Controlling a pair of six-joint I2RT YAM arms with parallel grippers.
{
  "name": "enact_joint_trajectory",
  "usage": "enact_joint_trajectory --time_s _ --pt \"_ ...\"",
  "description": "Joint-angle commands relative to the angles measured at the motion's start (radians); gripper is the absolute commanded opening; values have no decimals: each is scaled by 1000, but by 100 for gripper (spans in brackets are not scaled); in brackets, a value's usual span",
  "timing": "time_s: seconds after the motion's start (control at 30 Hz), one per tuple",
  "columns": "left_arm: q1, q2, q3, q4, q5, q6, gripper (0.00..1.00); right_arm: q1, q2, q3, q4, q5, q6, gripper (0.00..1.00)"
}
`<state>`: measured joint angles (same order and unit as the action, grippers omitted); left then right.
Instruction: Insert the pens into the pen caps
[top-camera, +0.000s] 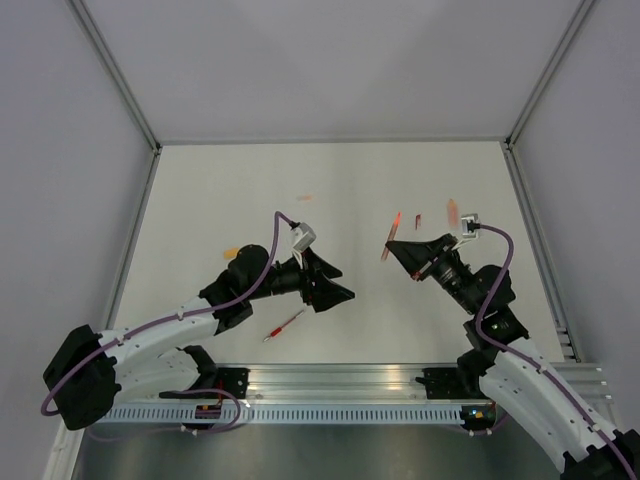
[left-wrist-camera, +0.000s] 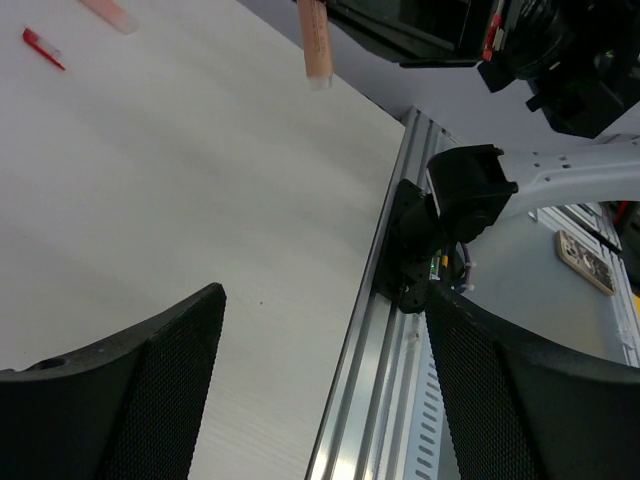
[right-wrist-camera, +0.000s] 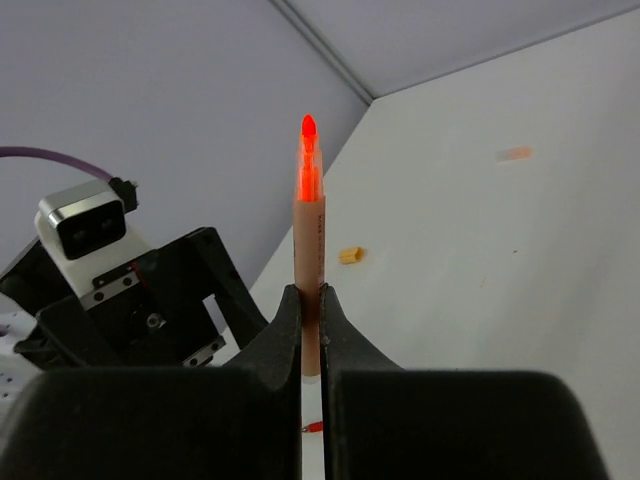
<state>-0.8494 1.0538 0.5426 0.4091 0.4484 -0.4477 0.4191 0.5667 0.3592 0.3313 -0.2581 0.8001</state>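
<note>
My right gripper (top-camera: 390, 246) (right-wrist-camera: 309, 295) is shut on a pale orange pen (right-wrist-camera: 309, 225) that stands straight up out of the jaws, its bright red-orange tip uncovered. The same pen (left-wrist-camera: 315, 45) hangs at the top of the left wrist view. My left gripper (top-camera: 345, 283) (left-wrist-camera: 325, 300) is open and empty, facing the right gripper across a short gap. A red pen (top-camera: 285, 325) lies on the table below the left gripper. A stubby orange pen cap (top-camera: 231, 252) (right-wrist-camera: 349, 255) lies to the left, behind the left arm.
A small red piece (top-camera: 397, 217) (top-camera: 418, 221) and a pale orange one (top-camera: 452, 210) lie behind the right gripper. Another pale piece (top-camera: 305, 197) lies further back. The aluminium rail (left-wrist-camera: 370, 400) runs along the near table edge, with the right arm's base (left-wrist-camera: 470, 200) on it.
</note>
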Motion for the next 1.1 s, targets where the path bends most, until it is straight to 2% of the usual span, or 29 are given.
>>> enact_joint_trajectory --time_s 0.0,0.2,0.4,0.73,0.93,0.97,1.07 --pt "-4 -5 -7 103 70 -36 83 68 -24 -38 199 -21 85 0" --pt "-2 -17 -24 149 99 -54 78 193 8 -66 281 54 106 0" --pt "-2 -52 -44 154 79 -49 76 346 113 -60 360 157 62 0" --pt "-2 -127 -78 165 33 -48 68 524 229 -45 479 272 31 0" --pt "-2 -136 -76 171 53 -65 55 584 269 -20 479 329 -4 0" --pt "-2 -138 -76 169 53 -66 46 587 272 -20 485 335 -6 0" --pt "-2 -147 -75 165 55 -65 32 596 280 -26 512 339 -2 0"
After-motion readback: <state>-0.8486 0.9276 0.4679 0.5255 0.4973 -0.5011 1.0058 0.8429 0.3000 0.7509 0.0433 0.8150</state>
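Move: The right hand already holds the orange-tipped pen near its tail, nib up. The pen's middle lies about 8 cm ahead of the open left hand, 10 cm to its right and 8 cm higher. From the left hand, the red pen on the table is some 16 cm left, 2 cm back and 20 cm below. The right hand's goal, the left fingers, is about 7 cm back, 10 cm left and 6 cm below; the red cap is 23 cm ahead, 14 cm right, 25 cm down. Keeping its pinch on the orange-tipped pen, the right hand carries it about 11 cm left and 7 cm back to the left gripper, turning some 17 degrees counter-clockwise and easing to a stop. The left hand rises about 3 cm and draws back 2 cm to meet the pen, then closes from wide open to about a third around its tail end, just below the right fingertips, though contact can't be made out. ##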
